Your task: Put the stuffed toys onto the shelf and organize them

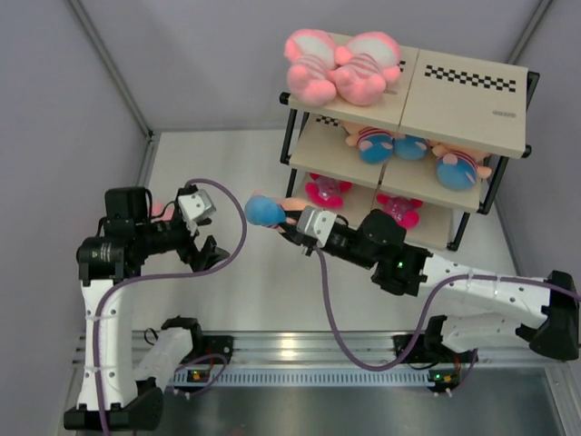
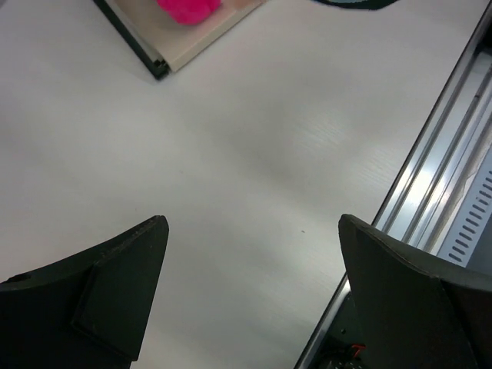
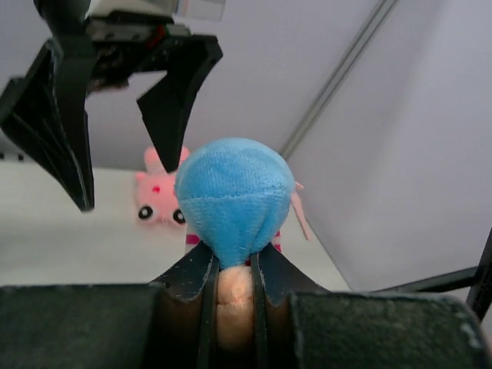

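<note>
My right gripper (image 1: 289,222) is shut on a blue, tan-bodied stuffed toy (image 1: 264,211), holding it in the air left of the shelf (image 1: 458,86). The right wrist view shows the toy's blue part (image 3: 234,196) bulging out above the clamped fingers (image 3: 273,273). My left gripper (image 1: 207,247) hangs open and empty just left of that toy, over bare table (image 2: 254,223). Two pink striped toys (image 1: 340,65) lie on the shelf's top board. Blue-shirted ones (image 1: 377,143) are on the middle tier and magenta ones (image 1: 327,191) on the bottom. A pink toy (image 3: 157,198) lies on the table behind the left arm.
The shelf's bottom corner (image 2: 160,68) and a magenta toy (image 2: 188,9) show at the top of the left wrist view. A metal rail (image 1: 318,350) runs along the near table edge. Grey walls close in on the left and at the back.
</note>
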Robot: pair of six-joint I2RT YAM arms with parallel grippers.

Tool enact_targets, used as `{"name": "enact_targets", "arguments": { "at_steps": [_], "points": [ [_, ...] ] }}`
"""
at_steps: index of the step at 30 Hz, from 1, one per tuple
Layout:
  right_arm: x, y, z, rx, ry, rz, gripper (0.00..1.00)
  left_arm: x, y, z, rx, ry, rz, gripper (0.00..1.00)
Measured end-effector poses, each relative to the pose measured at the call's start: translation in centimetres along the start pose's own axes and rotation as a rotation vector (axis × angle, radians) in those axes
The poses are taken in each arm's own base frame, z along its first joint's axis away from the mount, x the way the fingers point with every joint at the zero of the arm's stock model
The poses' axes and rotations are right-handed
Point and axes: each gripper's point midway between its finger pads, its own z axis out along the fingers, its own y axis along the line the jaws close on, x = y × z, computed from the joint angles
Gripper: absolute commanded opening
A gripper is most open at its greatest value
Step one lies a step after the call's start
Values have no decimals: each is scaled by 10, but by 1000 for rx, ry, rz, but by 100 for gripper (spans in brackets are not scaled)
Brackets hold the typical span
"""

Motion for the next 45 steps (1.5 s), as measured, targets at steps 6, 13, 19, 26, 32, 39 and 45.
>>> {"name": "enact_targets", "arguments": {
  "at_steps": [6,13,19,26,32,39,45],
  "points": [
    [-63,-22,21,72,-212,250,0,-46,-9,-7,88,-140,70,99],
    [-79,-10,43,78,-344,420,0,-66,-12,-11,122,-197,61,99],
    [-102,-8,43,86,-451,461,0,-72,-8,-9,105,-229,39,99],
    [-102,-2,50,85,-489,483,0,-77,-9,-7,132,-248,14,99],
    [-109,-5,50,100,-548,508,0,-84,-14,-5,200,-278,-30,25],
    [-107,-5,51,111,-568,516,0,-87,-17,-4,239,-294,-48,0],
    [-83,6,36,89,-485,512,70,-71,-9,1,177,-245,-47,0]
  ]
}}
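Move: Roughly 17 cm to the left of the right hand, some 3 cm nearer the base and 7 cm lower, waits the open left gripper. The right hand holds the striped blue toy, whose middle is 5 cm left, 3 cm ahead and 2 cm above it; from the left hand that toy lies about 12 cm right, 6 cm ahead and 9 cm above. A pink pig lies 24 cm ahead and 24 cm left of the left hand, 25 cm below. Raising the striped toy about 10 cm, the right hand shifts some 5 cm left and slightly back while tipping its fingers up nearly 40 degrees. The left hand climbs about 7 cm and edges right to meet it, levelling its fingers, then shuts them on the toy's black-haired end. Both sink a little at the end as the right fingers open about halfway. ##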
